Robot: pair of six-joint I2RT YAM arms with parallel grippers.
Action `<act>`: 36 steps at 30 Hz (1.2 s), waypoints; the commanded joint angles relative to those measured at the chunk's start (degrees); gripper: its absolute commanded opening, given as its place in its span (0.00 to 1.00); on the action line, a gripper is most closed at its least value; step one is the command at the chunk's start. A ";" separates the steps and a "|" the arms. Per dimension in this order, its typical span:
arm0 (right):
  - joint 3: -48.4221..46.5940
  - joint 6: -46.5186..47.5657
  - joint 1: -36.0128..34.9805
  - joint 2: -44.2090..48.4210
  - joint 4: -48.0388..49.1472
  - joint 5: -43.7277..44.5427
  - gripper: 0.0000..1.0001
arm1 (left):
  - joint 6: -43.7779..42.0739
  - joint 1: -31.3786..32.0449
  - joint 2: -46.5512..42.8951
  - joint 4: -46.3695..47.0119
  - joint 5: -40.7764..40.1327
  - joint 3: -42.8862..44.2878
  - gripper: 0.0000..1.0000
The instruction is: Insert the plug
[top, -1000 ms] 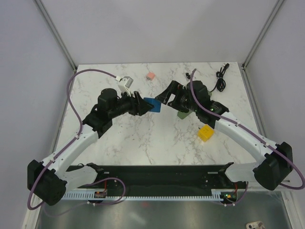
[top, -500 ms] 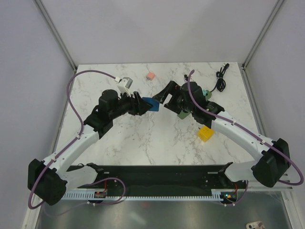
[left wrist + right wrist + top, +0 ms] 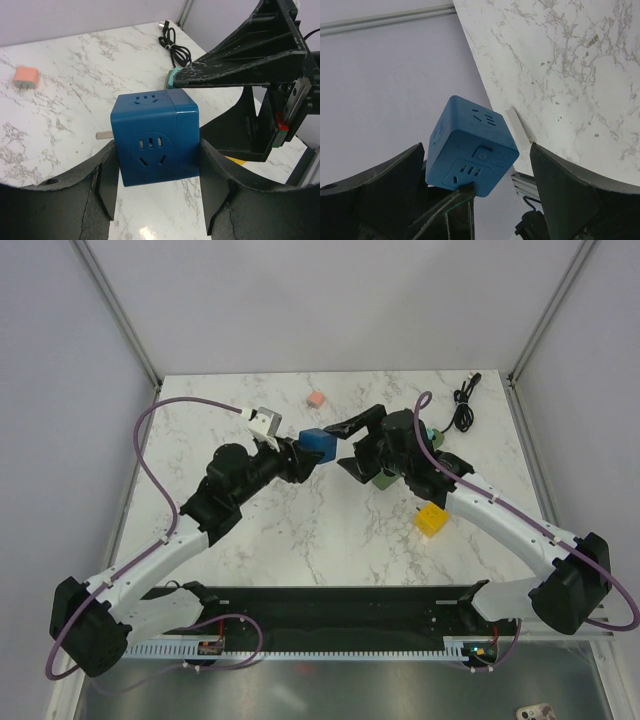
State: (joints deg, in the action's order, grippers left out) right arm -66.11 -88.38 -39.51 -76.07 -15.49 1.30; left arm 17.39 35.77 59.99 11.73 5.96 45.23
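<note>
My left gripper (image 3: 303,452) (image 3: 157,162) is shut on a blue socket cube (image 3: 317,444) (image 3: 152,132) and holds it above the marble table, a socket face toward its own camera. My right gripper (image 3: 342,447) (image 3: 477,150) is open and holds nothing. Its two fingers are spread just right of the cube, which shows between them in the right wrist view (image 3: 470,142), apart from both. A small pink plug (image 3: 317,398) (image 3: 26,77) lies on the table behind the cube. A yellow plug block (image 3: 432,519) lies under the right forearm.
A coiled black cable (image 3: 463,406) (image 3: 174,42) lies at the back right corner. A teal block (image 3: 431,434) (image 3: 172,77) and an olive green block (image 3: 383,480) sit beside the right wrist. Grey walls enclose the table (image 3: 300,540) on three sides.
The left arm has carried the blue cube up and toward the back. The right gripper has swung round, its open fingers now flanking the cube's right side.
</note>
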 commanded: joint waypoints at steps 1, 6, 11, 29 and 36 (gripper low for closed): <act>-2.97 -6.80 -0.22 0.75 0.28 0.99 0.95 | -6.04 2.10 -1.63 9.54 -4.63 -0.58 0.02; -2.63 -9.97 -0.22 -0.39 3.53 -1.47 0.93 | -7.37 4.13 -1.10 12.61 -7.17 -1.99 0.02; -0.69 -12.78 -0.66 -0.39 6.95 -3.50 0.88 | -8.07 5.80 0.39 15.43 -7.54 -2.25 0.02; 8.35 -13.75 -1.80 1.28 18.37 2.92 0.33 | -6.84 7.12 0.22 18.25 -7.54 -4.01 0.02; 7.75 -5.42 -1.71 1.36 20.41 3.79 0.00 | -7.98 7.03 -0.48 8.34 -4.11 -0.59 0.67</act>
State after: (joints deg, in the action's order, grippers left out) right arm -57.39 -99.90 -41.91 -76.12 0.43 0.32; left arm 11.18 42.28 61.91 22.09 -1.48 41.10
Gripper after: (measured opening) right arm 0.695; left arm 0.649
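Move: The blue plug is already pinched in the left fingertips, about 2 cm ahead and 2 cm right of that hand point. From the open right hand it lies some 5 cm left, 1 cm ahead and about level. Far below that hand, roughly 26 cm, are the green socket strip some 17 cm right and 7 cm ahead, and the pink plug about 6 cm left and 24 cm ahead. Right hand goes left, left hand right, about 2 cm each, rising then sinking; right fingers pinch the plug. ##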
